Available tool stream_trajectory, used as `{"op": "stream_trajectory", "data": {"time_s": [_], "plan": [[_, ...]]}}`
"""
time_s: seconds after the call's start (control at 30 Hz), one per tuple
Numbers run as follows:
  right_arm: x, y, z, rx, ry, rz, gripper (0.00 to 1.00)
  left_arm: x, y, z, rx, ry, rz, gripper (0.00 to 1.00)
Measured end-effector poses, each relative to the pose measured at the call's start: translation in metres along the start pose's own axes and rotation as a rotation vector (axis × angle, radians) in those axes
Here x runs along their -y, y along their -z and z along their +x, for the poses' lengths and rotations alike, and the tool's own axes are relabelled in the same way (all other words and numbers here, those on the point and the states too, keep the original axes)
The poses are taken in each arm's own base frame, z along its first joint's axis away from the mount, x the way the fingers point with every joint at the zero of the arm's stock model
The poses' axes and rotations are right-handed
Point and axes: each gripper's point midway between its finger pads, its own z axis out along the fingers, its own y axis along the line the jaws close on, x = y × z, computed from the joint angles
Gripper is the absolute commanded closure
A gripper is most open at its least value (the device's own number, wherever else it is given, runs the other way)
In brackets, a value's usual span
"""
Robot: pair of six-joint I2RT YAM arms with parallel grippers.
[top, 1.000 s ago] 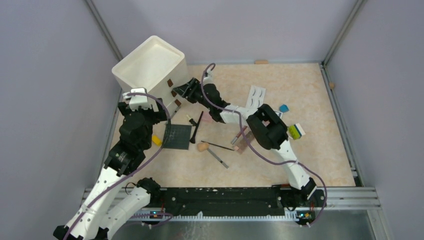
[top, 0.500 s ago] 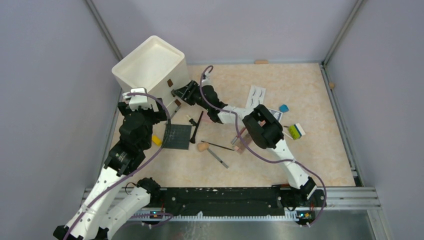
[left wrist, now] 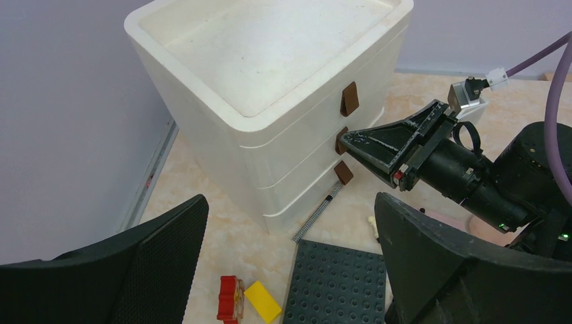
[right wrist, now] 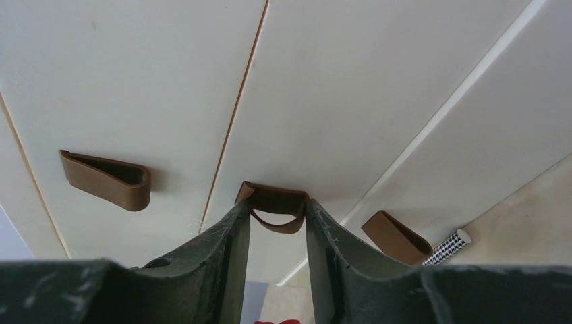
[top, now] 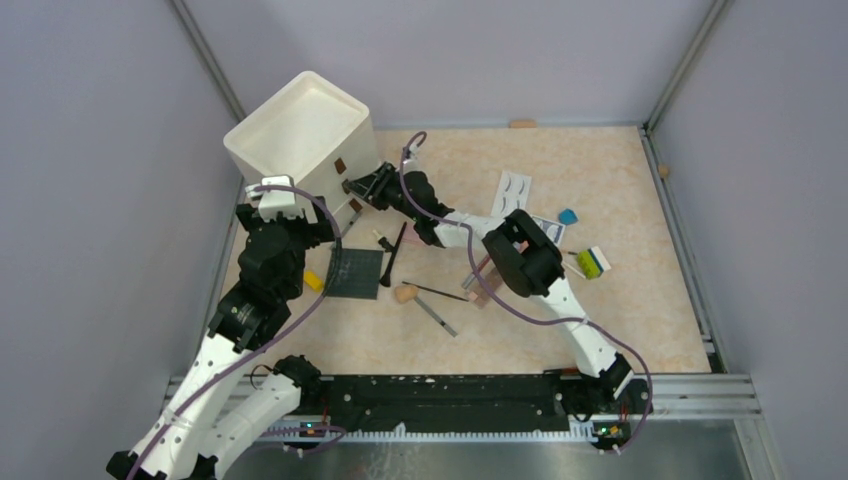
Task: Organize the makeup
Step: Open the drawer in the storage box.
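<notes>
A white three-drawer chest (top: 300,130) stands at the back left, each drawer with a brown loop tab. My right gripper (right wrist: 278,214) is shut on the middle drawer's tab (right wrist: 276,200), one finger pressed on each side of it; from the left wrist its tip (left wrist: 347,140) meets that tab. The drawers look closed. Makeup lies on the table: a dark brush (top: 397,250), a peach puff (top: 405,293), a thin pencil (top: 437,316), a pink compact (top: 487,285), a white eyelash card (top: 514,190) and a patterned pencil (left wrist: 317,216) against the chest's foot. My left gripper (left wrist: 290,263) hangs open, holding nothing.
A dark studded plate (left wrist: 337,287) lies below the left gripper, with a red brick (left wrist: 231,298) and a yellow brick (left wrist: 263,301) beside it. A yellow-green brick (top: 592,262) and a small blue piece (top: 567,215) lie at the right. Grey walls enclose the table.
The right gripper has moved a little left to the chest and its jaws have narrowed onto the middle tab. The left arm has not moved.
</notes>
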Motion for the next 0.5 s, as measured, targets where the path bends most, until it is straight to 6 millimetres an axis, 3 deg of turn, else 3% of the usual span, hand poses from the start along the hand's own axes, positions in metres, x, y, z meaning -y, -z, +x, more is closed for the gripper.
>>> {"op": "stream_trajectory", "data": {"time_s": [0.17, 0.3, 0.5], "plan": [[0.004, 0.0, -0.001, -0.002, -0.006, 0.008, 0.8, 0.0, 0.0, 0.0, 0.0, 0.0, 0.002, 0.02], [0.007, 0.002, -0.001, 0.0, -0.003, 0.006, 0.98, 0.001, 0.0, 0.0, 0.0, 0.0, 0.004, 0.02], [0.02, 0.014, 0.003, 0.023, 0.007, -0.002, 1.0, 0.001, 0.0, 0.0, 0.0, 0.0, 0.005, 0.02]]}}
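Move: The middle drawer's brown handle is already between the right fingertips, its middle about 1 cm ahead and 1 cm to the left, at their height. The top drawer's handle sits some 6 cm straight above it and the bottom drawer's about 6 cm below it. A patterned tube lies on the table, about 4 cm back, 3 cm left and 10 cm below the right hand. From the left hand the middle handle is roughly 18 cm ahead, 5 cm right and 17 cm lower. The right fingers shut from rather less than half open, pinching the strap of the middle drawer's handle, while the hand barely moves at first. As they finish closing it sinks about 2 cm and goes about 1.5 cm to the right, drawing the pinched strap down and out from the drawer front, with the wrist's attitude practically unchanged. ##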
